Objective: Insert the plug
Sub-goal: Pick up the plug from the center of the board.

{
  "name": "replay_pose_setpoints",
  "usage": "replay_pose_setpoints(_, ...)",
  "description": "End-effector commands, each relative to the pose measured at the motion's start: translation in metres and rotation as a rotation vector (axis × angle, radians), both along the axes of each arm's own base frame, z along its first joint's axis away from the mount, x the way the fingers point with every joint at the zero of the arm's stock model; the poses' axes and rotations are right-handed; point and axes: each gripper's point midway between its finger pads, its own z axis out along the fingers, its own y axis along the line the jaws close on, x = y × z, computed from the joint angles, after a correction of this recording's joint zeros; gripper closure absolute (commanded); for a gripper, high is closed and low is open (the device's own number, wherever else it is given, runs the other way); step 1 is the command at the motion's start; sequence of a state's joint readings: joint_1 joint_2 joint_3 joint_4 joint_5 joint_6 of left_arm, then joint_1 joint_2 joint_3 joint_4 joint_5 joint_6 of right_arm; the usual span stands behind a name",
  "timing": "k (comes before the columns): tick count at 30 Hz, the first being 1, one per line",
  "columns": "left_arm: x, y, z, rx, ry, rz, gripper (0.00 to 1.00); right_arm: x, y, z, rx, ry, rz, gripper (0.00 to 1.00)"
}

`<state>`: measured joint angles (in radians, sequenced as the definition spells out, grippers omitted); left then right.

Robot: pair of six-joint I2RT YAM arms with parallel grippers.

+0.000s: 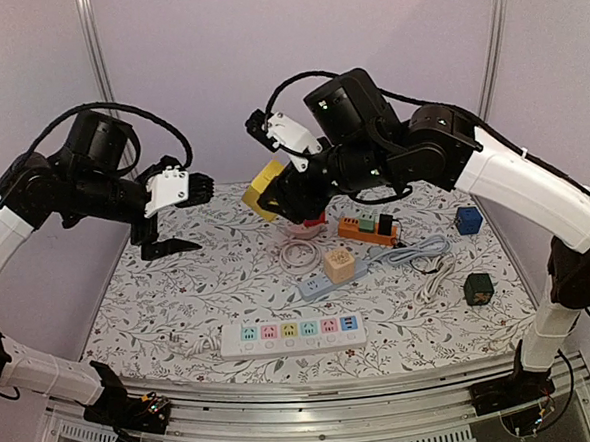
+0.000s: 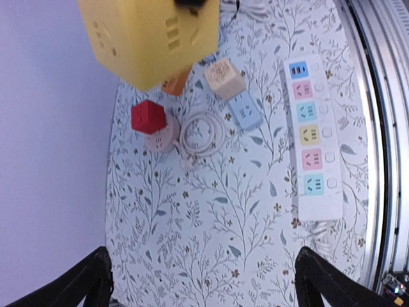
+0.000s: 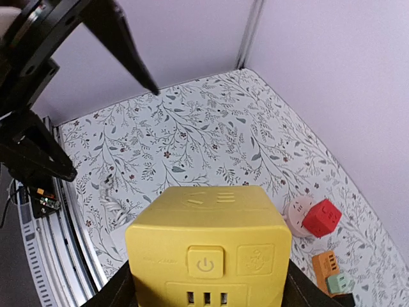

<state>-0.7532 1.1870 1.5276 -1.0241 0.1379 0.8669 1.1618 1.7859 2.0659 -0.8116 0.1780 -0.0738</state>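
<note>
My right gripper (image 1: 273,190) is shut on a yellow cube plug adapter (image 1: 266,186) and holds it high above the back middle of the table. In the right wrist view the cube (image 3: 208,246) fills the space between the fingers, power button facing the camera. In the left wrist view the cube (image 2: 150,35) hangs at the top. My left gripper (image 1: 189,212) is open and empty, raised over the back left; its fingertips (image 2: 86,284) frame bare tablecloth. A white power strip with coloured sockets (image 1: 292,334) lies near the front edge and shows in the left wrist view (image 2: 311,137).
A red cube (image 1: 313,221) sits on a round white socket with a coiled white cable (image 1: 299,253). A peach cube (image 1: 339,265) sits on a blue strip (image 1: 319,284). An orange strip (image 1: 368,227), a blue cube (image 1: 467,219) and a dark green cube (image 1: 478,289) lie right.
</note>
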Motion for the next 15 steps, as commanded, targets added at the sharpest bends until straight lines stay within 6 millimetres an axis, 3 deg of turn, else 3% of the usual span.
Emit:
replay_pose_setpoints(1, -0.008, 0.089, -0.117, 0.491, 0.456, 0.163, 0.06, 0.040, -0.051, -0.010, 0.246, 0.376, -0.348, 1.00)
replay_pose_setpoints(4, -0.033, 0.125, -0.157, 0.652, 0.793, 0.218, 0.25, 0.034, -0.040, -0.020, 0.410, 0.665, -0.200, 1.00)
replay_pose_setpoints(5, -0.036, 0.129, -0.164, 0.660, 0.851, 0.230, 0.26, 0.023, -0.038, -0.021, 0.468, 0.778, -0.110, 1.00)
replay_pose_setpoints(8, -0.035, 0.121, -0.183, 0.597, 0.869, 0.185, 0.25, 0.021, -0.049, -0.008, 0.553, 0.841, -0.092, 1.00)
replay_pose_setpoints(13, -0.014, 0.103, -0.239, 0.507, 0.747, 0.126, 0.23, 0.028, -0.083, -0.028, 0.474, 0.777, -0.252, 1.00)
replay_pose_setpoints(15, -0.017, 0.102, -0.268, 0.510, 0.757, 0.117, 0.24, 0.030, -0.092, -0.038, 0.444, 0.782, -0.312, 1.00)
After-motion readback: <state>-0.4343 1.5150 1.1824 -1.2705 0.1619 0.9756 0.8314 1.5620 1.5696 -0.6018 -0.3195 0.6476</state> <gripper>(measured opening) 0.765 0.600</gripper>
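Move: Both hands are high over the table, the right already holding the yellow plug. The middle of the white power strip lies about 36 cm below the right hand, 7 cm nearer the base and 1 cm to its right. The beige cube is some 10 cm ahead and 13 cm right of that hand. From the empty left hand the strip's middle is about 12 cm right, 6 cm back and 32 cm below; the strip's cord plug is 15 cm left, 4 cm back. Still gripping the yellow plug, the right hand draws away from the left, about 7 cm right and as much down with some forward reach, rolling the plug roughly 50 degrees about the line of its fingers. The empty left hand drops fast, some 23 cm, and swings left, first forward then back, towards the space by the strip's left end, fingers turning straight down and closing slightly. ##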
